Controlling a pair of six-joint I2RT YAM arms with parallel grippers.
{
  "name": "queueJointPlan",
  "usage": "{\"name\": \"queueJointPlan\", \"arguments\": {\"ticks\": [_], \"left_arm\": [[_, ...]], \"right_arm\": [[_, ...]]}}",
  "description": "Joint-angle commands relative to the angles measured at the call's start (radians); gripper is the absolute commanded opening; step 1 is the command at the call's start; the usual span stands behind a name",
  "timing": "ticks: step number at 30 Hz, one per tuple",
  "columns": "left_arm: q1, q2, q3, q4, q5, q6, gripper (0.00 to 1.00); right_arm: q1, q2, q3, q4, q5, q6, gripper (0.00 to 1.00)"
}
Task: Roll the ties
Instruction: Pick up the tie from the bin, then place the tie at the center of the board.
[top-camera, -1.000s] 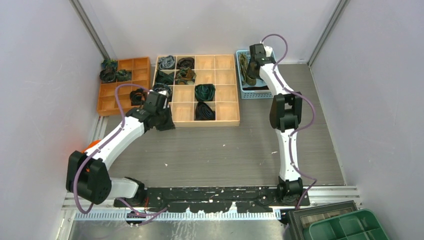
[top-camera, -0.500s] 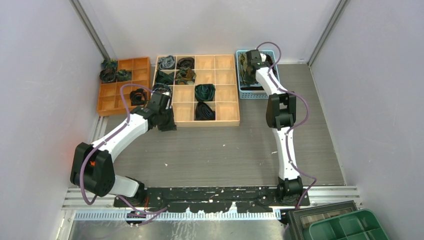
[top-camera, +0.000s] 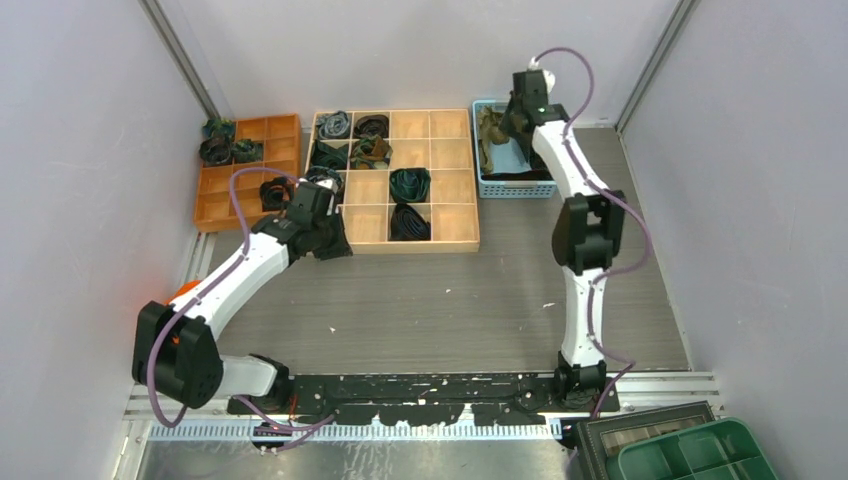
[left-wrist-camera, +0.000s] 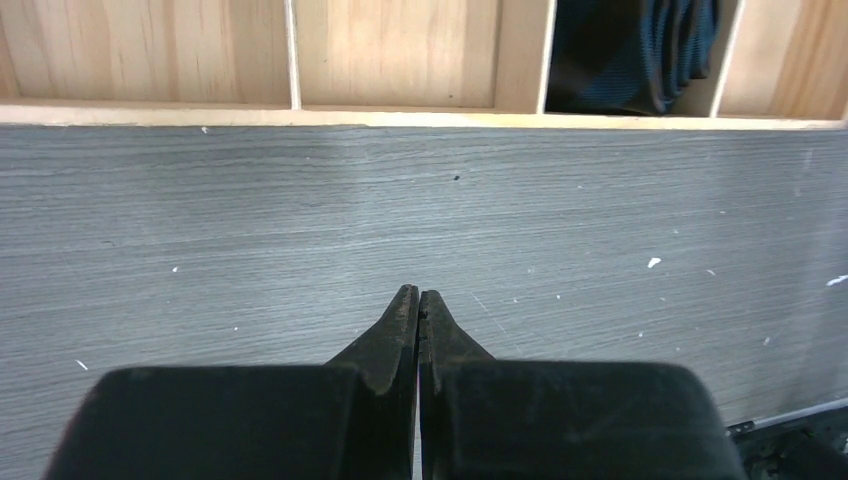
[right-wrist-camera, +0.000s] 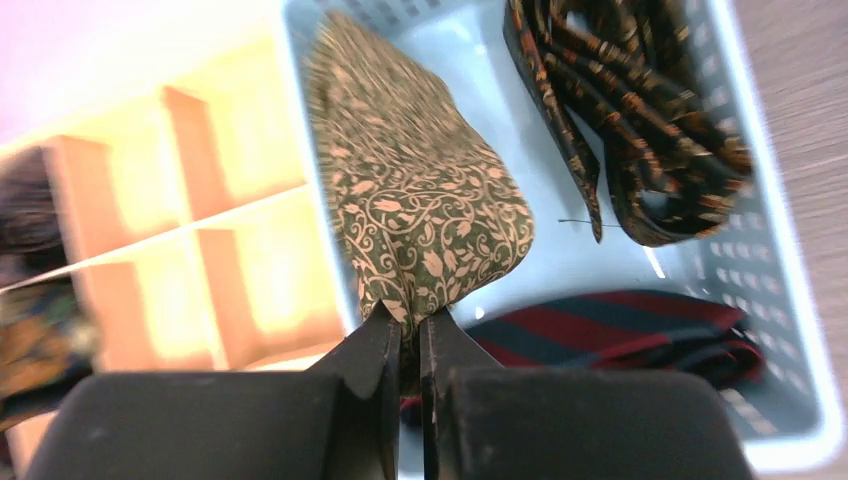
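Note:
My right gripper (right-wrist-camera: 410, 318) is shut on the wide end of an olive-gold tie (right-wrist-camera: 420, 200) with a pale vine pattern, lifted over the light blue basket (top-camera: 541, 184) at the back right. In that basket lie a black-brown tie (right-wrist-camera: 640, 130) and a red-and-navy striped tie (right-wrist-camera: 620, 330). From above, the right gripper (top-camera: 505, 128) hangs over the basket with the olive tie (top-camera: 489, 135) below it. My left gripper (left-wrist-camera: 418, 298) is shut and empty, low over the grey table just in front of the wooden grid box (top-camera: 432, 243). A dark rolled tie (left-wrist-camera: 630, 50) sits in a cell.
The wooden grid box holds several coiled ties (top-camera: 409, 185) in its cells. An orange divided tray (top-camera: 215, 200) with more coils stands to its left. A green bin (top-camera: 700, 455) sits at the near right corner. Grey walls close in on both sides.
The right gripper dipped into the blue basket, closed on the olive-gold tie and has risen with it. The left arm swayed slightly and returned.

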Motion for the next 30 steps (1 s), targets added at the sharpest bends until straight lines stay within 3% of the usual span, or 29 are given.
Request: {"name": "queueJointPlan", "arguments": {"ticks": [1, 11, 18, 24, 30], "left_arm": [[0.005, -0.090, 0.010, 0.019, 0.025, -0.024, 0.00], [-0.025, -0.197, 0.019, 0.018, 0.041, -0.042, 0.00], [-0.194, -0.206, 0.078, -0.004, -0.082, -0.073, 0.00], [-0.336, -0.200, 0.092, -0.006, -0.162, -0.132, 0.00], [-0.409, -0.237, 0.052, -0.010, -0.231, -0.176, 0.00]], "right_arm": [[-0.002, -0.373, -0.110, 0.108, -0.033, -0.020, 0.01], [0.001, -0.899, -0.414, 0.089, -0.018, -0.043, 0.01], [0.002, -1.201, -0.528, -0.057, 0.001, -0.051, 0.01], [0.000, -1.340, -0.620, -0.268, -0.097, 0.014, 0.01], [0.001, -1.407, -0.732, -0.479, -0.148, 0.035, 0.01]]}}
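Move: The right hand already pinches the green-gold tie over the blue bin, whose middle is about 1 cm ahead, 5 cm right and 12 cm down. The open table it is heading for centres roughly 40 cm back, 16 cm left and 15 cm below. The dark red tie lies some 7 cm back, 5 cm right; the brown tie 2 cm ahead, 9 cm right. From the left hand, that open table is about 9 cm back, 23 cm right, 11 cm down. Up and back in one fast arc, the right hand carries the pinched tie away from the bin to above the near table, climbing some 32 cm and drawing back about 35 cm, then sinking a little; its fingers tip up almost level before dipping partly again. The left hand, shut and empty, rises about 8 cm, then swings right and somewhat back, turning slightly clockwise. ##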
